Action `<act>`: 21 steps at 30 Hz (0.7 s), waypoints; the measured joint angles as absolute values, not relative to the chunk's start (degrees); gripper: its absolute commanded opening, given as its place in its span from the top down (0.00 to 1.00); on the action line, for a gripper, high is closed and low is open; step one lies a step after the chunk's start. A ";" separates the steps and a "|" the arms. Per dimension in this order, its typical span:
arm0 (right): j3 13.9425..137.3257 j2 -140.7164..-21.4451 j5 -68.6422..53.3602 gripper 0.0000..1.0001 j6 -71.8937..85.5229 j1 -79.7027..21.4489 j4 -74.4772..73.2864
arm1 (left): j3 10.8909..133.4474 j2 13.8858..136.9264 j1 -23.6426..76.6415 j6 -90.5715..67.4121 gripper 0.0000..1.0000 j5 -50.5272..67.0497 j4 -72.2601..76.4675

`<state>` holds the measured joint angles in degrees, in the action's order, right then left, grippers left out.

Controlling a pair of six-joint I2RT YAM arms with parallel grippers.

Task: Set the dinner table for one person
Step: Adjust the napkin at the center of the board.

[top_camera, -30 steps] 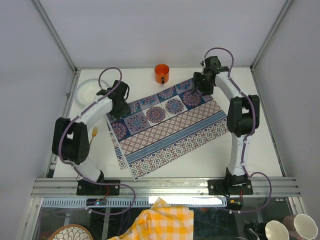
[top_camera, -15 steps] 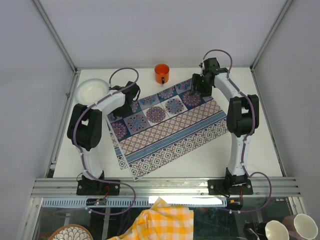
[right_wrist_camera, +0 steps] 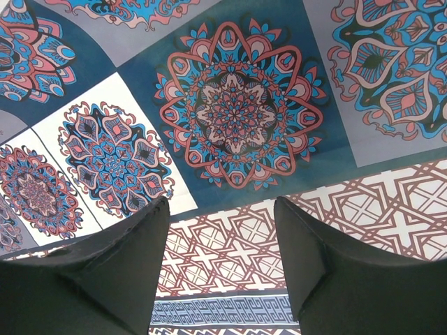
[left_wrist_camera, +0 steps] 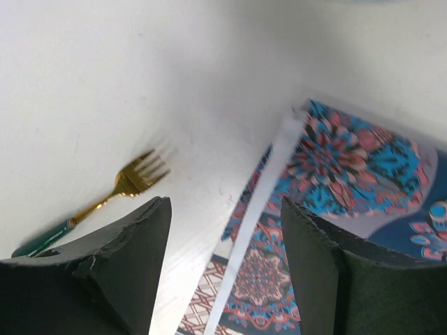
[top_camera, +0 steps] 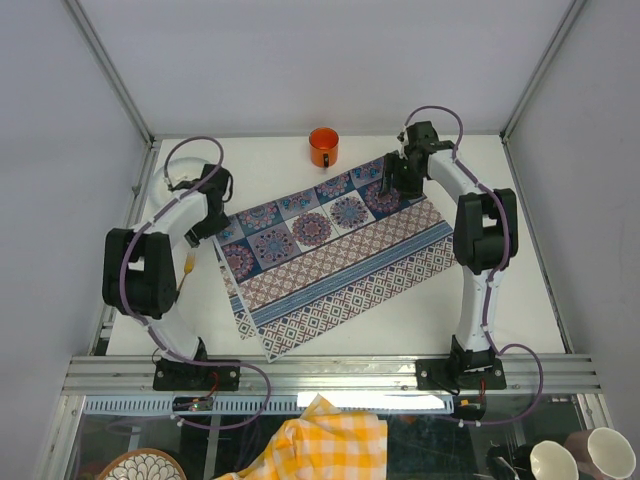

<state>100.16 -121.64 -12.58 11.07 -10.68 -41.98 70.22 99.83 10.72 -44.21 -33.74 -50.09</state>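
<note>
The dinner table (top_camera: 520, 300) is a plain white top with a blue-and-purple patterned cloth (top_camera: 330, 250) spread at an angle across its middle. My left gripper (top_camera: 208, 215) hovers open at the cloth's far left corner. In the left wrist view its jaws (left_wrist_camera: 223, 230) straddle the cloth's pale edge (left_wrist_camera: 258, 209) and hold nothing. A gold fork (left_wrist_camera: 133, 178) with a green handle lies on the bare table to the left, and the top view shows this fork (top_camera: 188, 265) too. My right gripper (top_camera: 392, 180) is open above the cloth (right_wrist_camera: 230, 118), its jaws (right_wrist_camera: 222, 237) empty.
An orange mug (top_camera: 323, 147) stands at the back of the table, beyond the cloth. Aluminium rails (top_camera: 330, 375) run along the near edge. Below them lie a yellow checked cloth (top_camera: 330, 440), a patterned bowl (top_camera: 140, 465) and pale cups (top_camera: 600, 455). Enclosure walls rise on both sides.
My left gripper has swung left from above the cloth's far left part to its corner, and its jaws have widened. The right arm has stayed put.
</note>
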 measured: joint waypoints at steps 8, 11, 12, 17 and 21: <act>99.35 -121.49 -12.91 0.36 11.09 -10.66 -41.65 | 64.18 93.41 6.44 -39.42 0.36 -23.38 -39.20; 99.22 -121.45 -12.93 0.36 11.09 -10.66 -41.63 | 62.81 92.47 6.42 -37.93 0.37 -17.89 -34.50; 99.09 -121.36 -12.91 0.36 11.09 -10.66 -41.60 | 62.30 92.31 6.39 -37.69 0.37 -16.27 -33.32; 98.61 -120.75 -12.88 0.36 11.09 -10.66 -41.60 | 61.01 92.23 6.37 -37.19 0.38 -11.33 -30.70; 98.61 -120.40 -12.88 0.36 11.09 -10.66 -41.60 | 61.01 92.23 6.26 -37.15 0.38 -10.92 -30.63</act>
<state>98.61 -120.40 -12.88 11.09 -10.66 -41.60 61.01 92.23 6.26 -37.15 -10.92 -30.63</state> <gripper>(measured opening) 0.645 0.626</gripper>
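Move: The napkin's far left corner lies about 6 cm ahead of the left hand, 2 cm to its right and 5 cm below. The fork's middle is some 7 cm back and 6 cm to the left of that hand; the plate's middle is about 14 cm ahead and 4 cm left. From the right hand, hovering over the napkin's other end, the same corner lies some 48 cm to the left and 8 cm back. No grip yet: the left hand, open and just above the table, drifts a centimetre farther left, then swings back to the right by about 5 cm and forward 3 cm, staying level, to hover over the napkin's far left corner area. On the way the wrist rolls some 25 degrees, bringing the fingers out of their leftward lean, tipped more forward, and turns slightly clockwise; the fingers stay about two-thirds open. ##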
